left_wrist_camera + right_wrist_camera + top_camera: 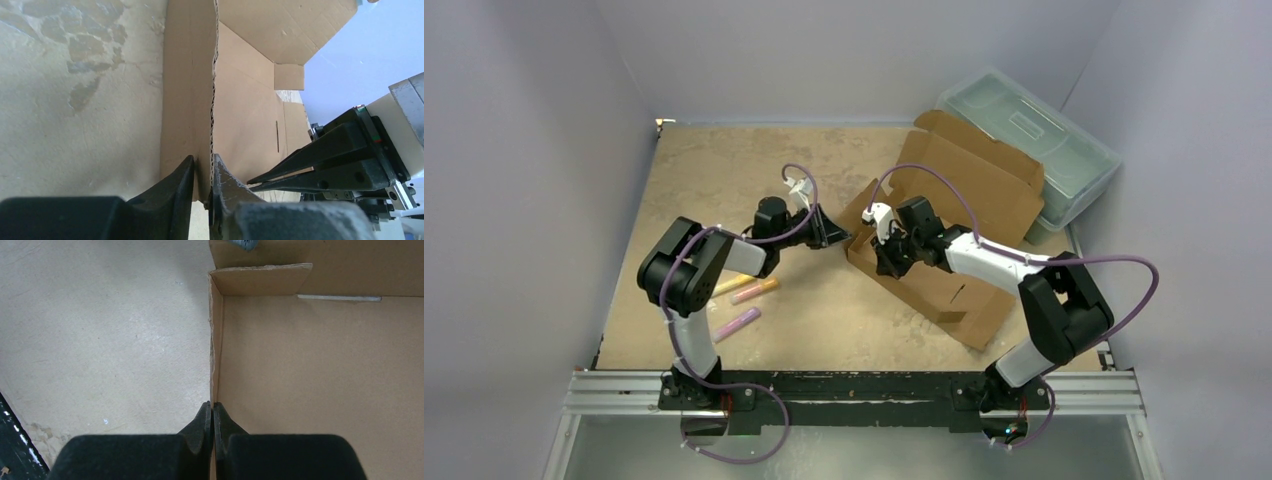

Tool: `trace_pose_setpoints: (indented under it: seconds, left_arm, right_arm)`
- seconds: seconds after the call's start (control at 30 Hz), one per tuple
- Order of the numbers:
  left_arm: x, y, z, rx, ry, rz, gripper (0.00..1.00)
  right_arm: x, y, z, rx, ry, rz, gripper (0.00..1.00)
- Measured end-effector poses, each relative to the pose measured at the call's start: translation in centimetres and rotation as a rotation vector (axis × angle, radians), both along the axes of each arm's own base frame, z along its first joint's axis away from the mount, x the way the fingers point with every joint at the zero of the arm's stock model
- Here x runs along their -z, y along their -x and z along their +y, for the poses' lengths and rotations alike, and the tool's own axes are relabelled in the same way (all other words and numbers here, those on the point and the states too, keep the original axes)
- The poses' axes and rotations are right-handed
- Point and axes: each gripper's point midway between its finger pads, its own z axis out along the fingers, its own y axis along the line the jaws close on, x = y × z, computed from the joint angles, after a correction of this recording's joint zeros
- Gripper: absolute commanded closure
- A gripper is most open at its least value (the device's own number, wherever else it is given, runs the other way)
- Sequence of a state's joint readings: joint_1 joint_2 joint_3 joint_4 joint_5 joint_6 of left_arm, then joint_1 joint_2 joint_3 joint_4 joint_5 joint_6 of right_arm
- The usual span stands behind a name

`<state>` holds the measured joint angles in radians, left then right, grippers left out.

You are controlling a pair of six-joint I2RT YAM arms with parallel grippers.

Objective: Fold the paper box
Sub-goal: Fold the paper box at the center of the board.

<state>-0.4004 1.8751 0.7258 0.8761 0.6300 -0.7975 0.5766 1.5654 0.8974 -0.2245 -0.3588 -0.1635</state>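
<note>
The paper box [969, 185] is brown corrugated cardboard, half formed, on the right of the table with its lid flap raised at the back. My left gripper [837, 238] reaches its left corner. In the left wrist view its jaws [202, 159] straddle an upright wall [190, 100] of the box. The right finger touches the wall's edge and a narrow gap shows beside the left one. My right gripper [887, 260] is on the front-left wall. In the right wrist view it [213, 404] is pinched tight on that wall's top edge [215, 355], beside the box floor [320, 380].
A translucent grey-green plastic toolbox [1034, 140] stands behind the box at the back right. Three markers lie near the left arm: yellow [727, 286], orange-pink [756, 291] and purple [737, 323]. Grey walls enclose the tan table [724, 170].
</note>
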Motion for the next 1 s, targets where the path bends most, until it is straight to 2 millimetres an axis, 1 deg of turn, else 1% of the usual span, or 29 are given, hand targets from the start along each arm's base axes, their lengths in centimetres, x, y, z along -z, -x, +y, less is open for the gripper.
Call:
trace_pose_setpoints:
  seconds: [0.2, 0.3, 0.4, 0.53, 0.67, 0.77, 0.83, 0.9, 1.0]
  left_arm:
    - [0.8, 0.9, -0.3, 0.037, -0.03, 0.017, 0.59]
    - [0.8, 1.2, -0.5, 0.055, -0.026, 0.021, 0.48]
    - [0.4, 1.4, -0.6, 0.072, -0.014, 0.014, 0.41]
    - [-1.0, 1.4, -0.9, 0.09, 0.035, -0.017, 0.29]
    - [-3.7, 1.2, -0.9, 0.096, 0.15, -0.063, 0.26]
    - [-4.8, 0.9, -0.9, 0.096, 0.235, -0.075, 0.26]
    - [-4.8, 0.9, -0.8, 0.096, 0.274, -0.056, 0.26]
    - [-4.2, 0.9, -0.8, 0.095, 0.294, -0.024, 0.27]
    - [-3.6, 1.0, -0.9, 0.091, 0.312, 0.021, 0.31]
  right_arm:
    - [0.0, 0.0, 0.0, 0.002, -0.001, 0.0, 1.0]
    - [0.0, 0.0, 0.0, 0.003, -0.001, 0.0, 1.0]
    - [0.0, -0.1, 0.0, 0.003, -0.002, 0.0, 1.0]
    - [0.0, -0.1, 0.0, 0.005, -0.003, -0.001, 1.0]
    - [0.0, -0.2, -0.1, 0.006, -0.003, -0.001, 1.0]
    - [-0.1, -0.2, -0.1, 0.01, -0.003, -0.001, 1.0]
    - [-0.1, -0.3, -0.2, 0.011, -0.003, -0.001, 1.0]
    - [-0.1, -0.3, -0.2, 0.011, -0.003, -0.001, 1.0]
    - [-0.1, -0.3, -0.2, 0.011, -0.003, -0.001, 1.0]
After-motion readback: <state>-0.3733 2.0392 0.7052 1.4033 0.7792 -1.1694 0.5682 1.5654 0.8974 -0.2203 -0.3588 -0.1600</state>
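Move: The side flap stands upright, its near end between the left hand's barely parted fingers; its middle lies about 5 cm ahead of this hand, 2 cm right and 2 cm lower. The front wall's middle is some 10 cm back and 11 cm right of the left hand, the tall lid panel's 12 cm ahead and 23 cm right. From the right hand, pinching that wall's rim, the flap's middle is about 12 cm ahead and 5 cm left; the wall's middle, 3 cm back and 5 cm right. Easing back a centimetre or two and slightly down, the left hand spreads its fingers from nearly shut to wide, giving up the side flap's edge. It then climbs about 5 cm, tipping its fingertips upward by nearly 20 degrees, and begins to sink again. The right hand stays put, keeping its pinch on the front wall's rim. ##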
